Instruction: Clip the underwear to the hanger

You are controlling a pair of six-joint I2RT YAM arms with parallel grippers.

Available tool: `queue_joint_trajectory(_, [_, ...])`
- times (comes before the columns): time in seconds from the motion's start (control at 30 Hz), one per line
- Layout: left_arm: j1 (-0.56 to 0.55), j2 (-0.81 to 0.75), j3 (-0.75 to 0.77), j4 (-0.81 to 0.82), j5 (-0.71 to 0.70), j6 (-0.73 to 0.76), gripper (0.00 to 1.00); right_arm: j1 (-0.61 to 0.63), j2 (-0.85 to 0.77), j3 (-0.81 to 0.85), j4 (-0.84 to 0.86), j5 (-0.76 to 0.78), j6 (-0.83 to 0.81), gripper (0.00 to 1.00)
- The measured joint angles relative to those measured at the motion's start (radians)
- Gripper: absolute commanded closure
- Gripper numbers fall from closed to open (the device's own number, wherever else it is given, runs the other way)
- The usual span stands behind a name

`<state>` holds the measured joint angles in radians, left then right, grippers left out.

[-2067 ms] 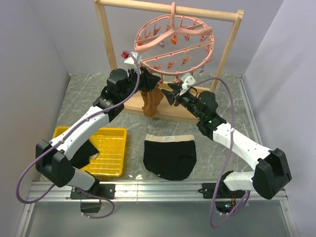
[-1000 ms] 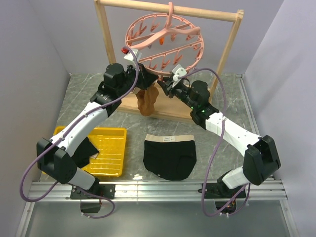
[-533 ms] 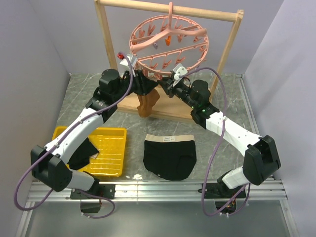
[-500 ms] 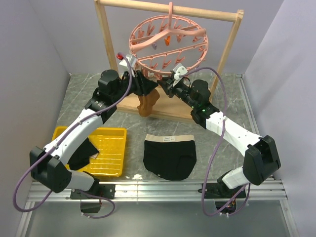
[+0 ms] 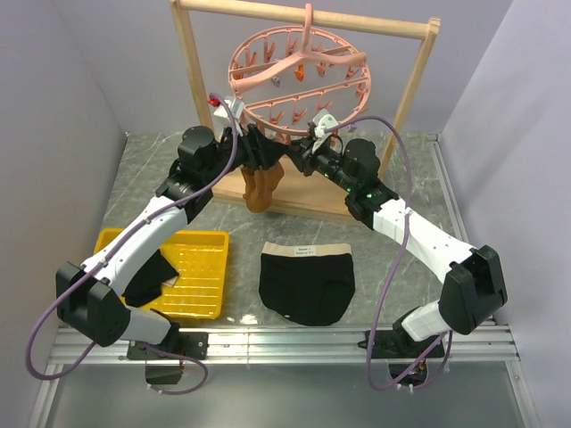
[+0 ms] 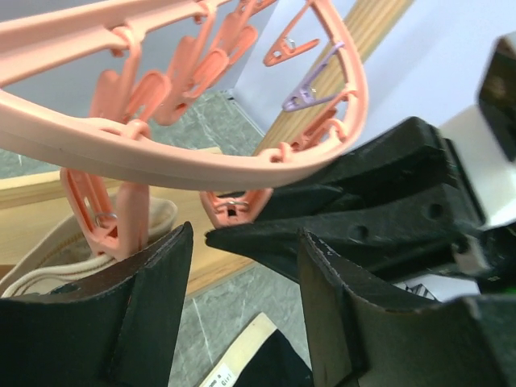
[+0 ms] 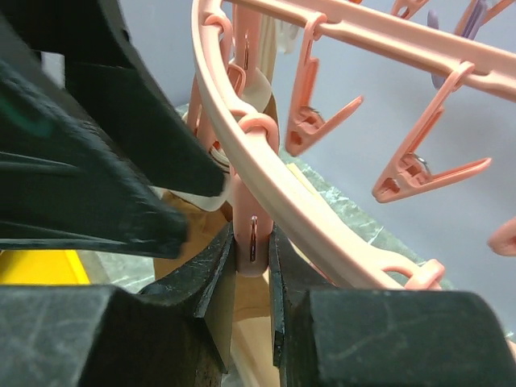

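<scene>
The black underwear (image 5: 306, 283) with its tan waistband lies flat on the table near the front; its waistband and label show low in the left wrist view (image 6: 239, 360). The round pink hanger (image 5: 299, 76) hangs from the wooden frame's bar, its ring tilted. My right gripper (image 5: 302, 158) is under the ring's front edge, shut on a dangling pink clip peg (image 7: 251, 240). My left gripper (image 5: 260, 157) is just left of it, open and empty (image 6: 242, 274), with the ring (image 6: 161, 153) above its fingers.
A brown-and-cream garment (image 5: 263, 185) hangs from the hanger between the grippers. The pale wooden frame (image 5: 189, 80) stands on its base at the back. A yellow tray (image 5: 203, 267) holding dark cloth (image 5: 147, 278) sits at the front left.
The hanger ring has swung and tilted a little to the left, and the brown garment with it. Both grippers stay under the ring's front edge, the right one now shut on the peg.
</scene>
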<state>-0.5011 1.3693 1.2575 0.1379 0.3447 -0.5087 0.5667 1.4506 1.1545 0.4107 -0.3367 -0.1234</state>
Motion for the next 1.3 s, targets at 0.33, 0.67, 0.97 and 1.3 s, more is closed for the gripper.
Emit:
queue_joint_trajectory(0.33, [-0.006,0.036,0.006,0.032,-0.042,-0.031,0.45,0.0,0.0,0.007,-0.033,0.003,0.015,1.0])
queue_joint_trajectory(0.67, [-0.011,0.053,0.033,0.05,-0.075,-0.048,0.47,0.005,0.0,0.007,-0.034,0.004,0.019,1.0])
queue_joint_trajectory(0.97, [-0.02,0.063,0.035,0.055,-0.096,-0.056,0.48,0.009,0.0,0.011,-0.039,0.011,0.02,1.0])
queue_joint_trajectory(1.3, [-0.03,0.074,0.039,0.055,-0.125,-0.053,0.79,0.015,0.0,0.014,-0.042,0.019,0.018,1.0])
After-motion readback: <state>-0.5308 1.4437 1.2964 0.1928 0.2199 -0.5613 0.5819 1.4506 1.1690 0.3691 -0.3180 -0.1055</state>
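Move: The pink clip that the right fingers already hold, at the ring's near rim, is about 3 cm ahead of the open left hand and 2 cm to its right, about level; it sits right between the right hand's pads. The ring's rim crosses some 3 cm above this clip. The next clip along the rim lies roughly 5 cm ahead and 2 cm left of the left hand, with the brown underwear hanging about 12 cm below that clip. Forward and a little to its right, some 3 cm in all and nearly level, the left hand eases its open fingertips around the pink clip held by the right hand. Its wrist turns about 5 degrees counter-clockwise, and only at the end do the fingers close to pinch the clip from both sides. The right hand stays practically in place and keeps its grip. ##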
